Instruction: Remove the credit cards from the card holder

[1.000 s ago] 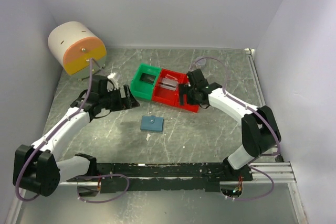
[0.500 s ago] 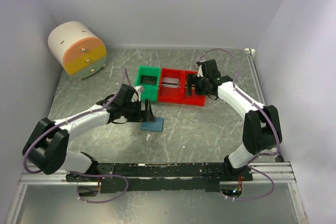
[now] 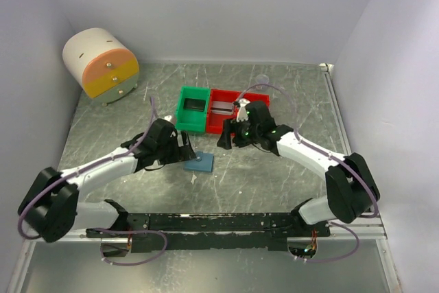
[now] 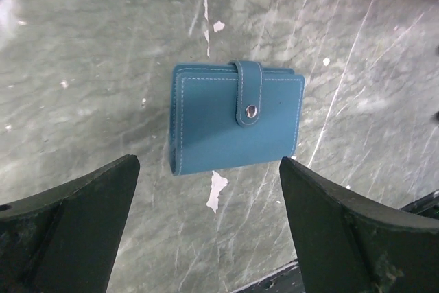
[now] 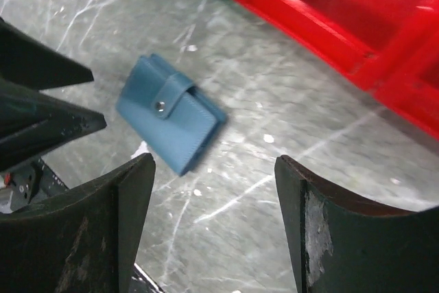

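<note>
The blue-grey card holder [image 3: 199,162] lies shut and flat on the table, its tab snapped down [image 4: 251,109]. My left gripper [image 3: 186,150] hovers at its left edge, open and empty; in the left wrist view the card holder [image 4: 236,118] sits just beyond the left gripper [image 4: 209,169]. My right gripper [image 3: 225,140] hangs open to the holder's upper right, apart from it; the right wrist view has the card holder [image 5: 171,113] ahead and left of the right gripper [image 5: 214,162]. A dark card [image 3: 195,106] lies in the green bin, a silvery card [image 3: 221,108] in the red bin.
The green bin [image 3: 182,116] and red bin [image 3: 236,127] stand side by side behind the holder; the red bin's wall [image 5: 322,32] is close to my right gripper. A round drawer box [image 3: 101,62] stands at the back left. White walls enclose the table.
My left arm swung in from the left to the card holder. The right arm left the red bin and moved toward the holder, jaws slightly narrower. The holder stayed put.
</note>
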Available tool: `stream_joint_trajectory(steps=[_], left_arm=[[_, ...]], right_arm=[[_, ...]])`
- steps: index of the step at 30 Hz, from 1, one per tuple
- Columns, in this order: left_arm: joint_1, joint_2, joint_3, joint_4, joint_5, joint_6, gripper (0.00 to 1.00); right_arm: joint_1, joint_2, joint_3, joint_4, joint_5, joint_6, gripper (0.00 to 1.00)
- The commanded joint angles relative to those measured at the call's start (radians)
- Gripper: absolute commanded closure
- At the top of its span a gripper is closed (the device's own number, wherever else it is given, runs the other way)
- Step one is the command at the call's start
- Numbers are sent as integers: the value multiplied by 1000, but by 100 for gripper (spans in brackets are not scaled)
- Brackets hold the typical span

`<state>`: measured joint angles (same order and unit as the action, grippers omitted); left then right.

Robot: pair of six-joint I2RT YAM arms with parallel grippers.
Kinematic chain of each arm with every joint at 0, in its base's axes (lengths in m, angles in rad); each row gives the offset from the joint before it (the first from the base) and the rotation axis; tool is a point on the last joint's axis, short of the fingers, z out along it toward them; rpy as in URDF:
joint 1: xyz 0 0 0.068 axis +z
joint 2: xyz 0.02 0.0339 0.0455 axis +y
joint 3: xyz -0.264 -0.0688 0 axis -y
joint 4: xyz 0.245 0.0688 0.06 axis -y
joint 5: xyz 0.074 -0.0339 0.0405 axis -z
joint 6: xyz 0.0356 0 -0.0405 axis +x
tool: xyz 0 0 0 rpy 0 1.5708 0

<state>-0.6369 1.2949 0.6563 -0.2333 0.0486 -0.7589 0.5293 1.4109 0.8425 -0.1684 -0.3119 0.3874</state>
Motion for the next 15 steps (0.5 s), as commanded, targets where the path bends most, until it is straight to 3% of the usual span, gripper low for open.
stream_joint_trajectory(steps=[1, 6, 10, 15], left_arm=[[-7, -143, -41, -26, -175, -76, 4], [-5, -284, -75, -82, -261, -97, 4], [-5, -323, -70, -128, -278, -91, 4], [-5, -346, -70, -115, -267, -70, 4]], right_arm=[[80, 40, 10, 97, 22, 3, 29], [113, 131, 78, 34, 143, 42, 29], [112, 224, 151, -95, 289, 86, 30], [111, 246, 152, -127, 376, 71, 29]])
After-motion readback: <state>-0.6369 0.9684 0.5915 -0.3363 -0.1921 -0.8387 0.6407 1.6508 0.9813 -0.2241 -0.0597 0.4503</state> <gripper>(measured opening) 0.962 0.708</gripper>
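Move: The closed blue card holder lies about 4 cm to the left hand's right, roughly 1 cm back and some 6 cm below its open fingers. The green bin is about 16 cm ahead of that hand and 1 cm right; the red bins are 16 cm ahead and 16 cm right. From the right hand, the card holder is about 9 cm left, 6 cm back and 10 cm down, with the red bins roughly 10 cm ahead and 4 cm right. The card holder is left untaken as the left hand, still wide open, rises about 5 cm and backs off nearly as far to the left, its fingers tipping up and turning counter-clockwise. The right hand first swings some 3 cm left and slightly back, then sinks about 5 cm while edging forward towards the red bins' near side and finally easing a little right, its left side dipping; its fingers stay open. ##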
